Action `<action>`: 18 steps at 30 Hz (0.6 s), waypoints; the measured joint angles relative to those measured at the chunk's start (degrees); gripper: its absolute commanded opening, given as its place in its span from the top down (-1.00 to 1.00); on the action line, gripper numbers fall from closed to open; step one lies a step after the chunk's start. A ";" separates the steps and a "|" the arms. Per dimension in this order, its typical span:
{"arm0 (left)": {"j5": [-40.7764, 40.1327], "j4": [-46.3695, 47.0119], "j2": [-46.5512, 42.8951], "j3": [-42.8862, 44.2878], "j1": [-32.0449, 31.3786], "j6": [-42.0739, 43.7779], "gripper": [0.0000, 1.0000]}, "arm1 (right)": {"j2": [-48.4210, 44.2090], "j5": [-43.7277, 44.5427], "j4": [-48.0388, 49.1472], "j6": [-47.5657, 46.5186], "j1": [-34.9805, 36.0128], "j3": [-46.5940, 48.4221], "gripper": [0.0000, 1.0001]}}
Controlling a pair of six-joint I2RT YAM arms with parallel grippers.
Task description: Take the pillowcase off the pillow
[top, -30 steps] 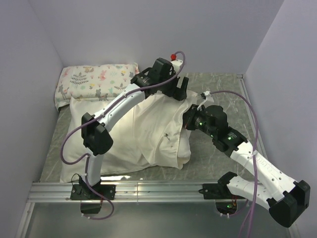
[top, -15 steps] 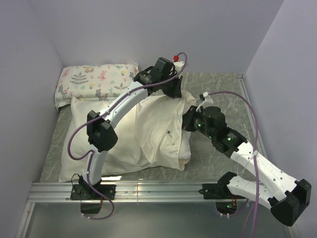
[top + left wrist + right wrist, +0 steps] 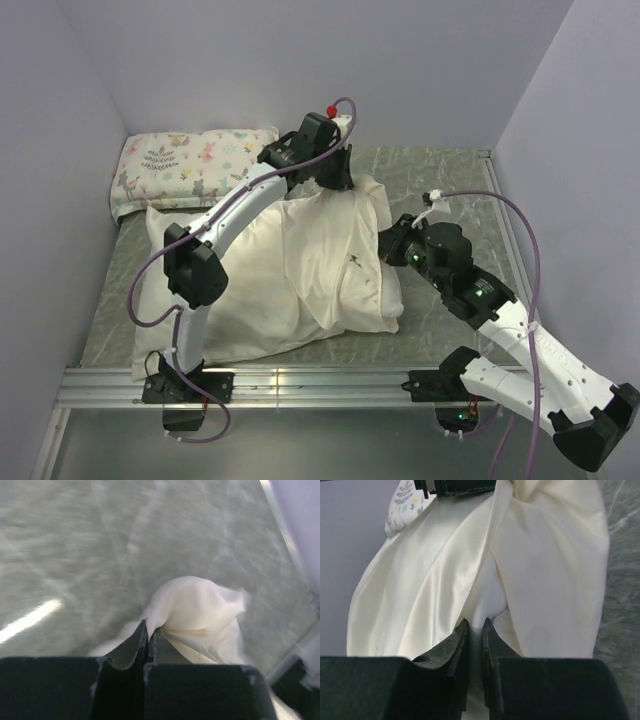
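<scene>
The cream pillowcase (image 3: 250, 280) covers the big pillow in the middle of the table. My left gripper (image 3: 336, 182) is shut on a bunched far right corner of the pillowcase (image 3: 200, 605); its jaws (image 3: 149, 628) pinch the cream cloth. My right gripper (image 3: 392, 250) is at the bundle's right edge. In the right wrist view its jaws (image 3: 475, 626) are shut on a strip of bright white pillow (image 3: 492, 592) that shows between two cream folds of the pillowcase (image 3: 550, 570). The rest of the pillow is hidden inside the case.
A smaller floral-and-animal printed pillow (image 3: 190, 165) lies at the back left against the wall; it also shows in the right wrist view (image 3: 405, 500). Walls close in the marbled table (image 3: 440, 180) on three sides. A metal rail (image 3: 330, 382) runs along the near edge.
The bundle has slid to the right and a little nearer. My right gripper has drawn back to the right with it. My left gripper has moved slightly left, still holding the corner.
</scene>
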 measured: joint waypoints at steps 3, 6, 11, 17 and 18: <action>-6.25 1.92 -1.05 -3.23 2.19 0.17 0.99 | -3.04 0.55 -2.64 -0.24 0.28 -0.52 1.00; -8.61 1.31 -1.03 -5.07 8.28 -0.37 0.99 | -6.05 1.05 -3.34 -0.59 0.48 -0.76 1.00; -8.22 -0.07 -1.38 -5.29 10.38 -0.44 0.99 | -5.64 1.75 -2.60 -0.90 0.57 -1.29 1.00; -8.20 2.99 -6.36 -14.29 9.53 2.97 0.99 | -2.99 3.28 -2.82 -1.86 0.57 -0.48 1.00; -9.42 3.19 -7.50 -16.04 9.07 3.65 0.99 | -1.81 3.61 -2.93 -2.27 0.57 0.22 1.00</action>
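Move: The left hand holds the pillowcase's mouth edge. The patterned pillow's middle lies some 37 cm to its left, 8 cm farther out and 16 cm lower. From the left hand, the pillow end pinched by the right fingers is about 14 cm back and 10 cm right, near its height; the cased pillow's middle is roughly 19 cm back, 21 cm left and lower. From the right hand, the held pillowcase edge is about 14 cm ahead and 10 cm left. Still pinching the pillowcase's mouth edge, the left hand pulls it about 11 cm left towards the patterned pillow, first also some 6 cm forward, then easing back about 3 cm and sinking slightly; it turns about 15 degrees counter-clockwise. The right fingers keep their pinch on the pillow's end, shifting about 1.5 cm left with a brief dip back. ##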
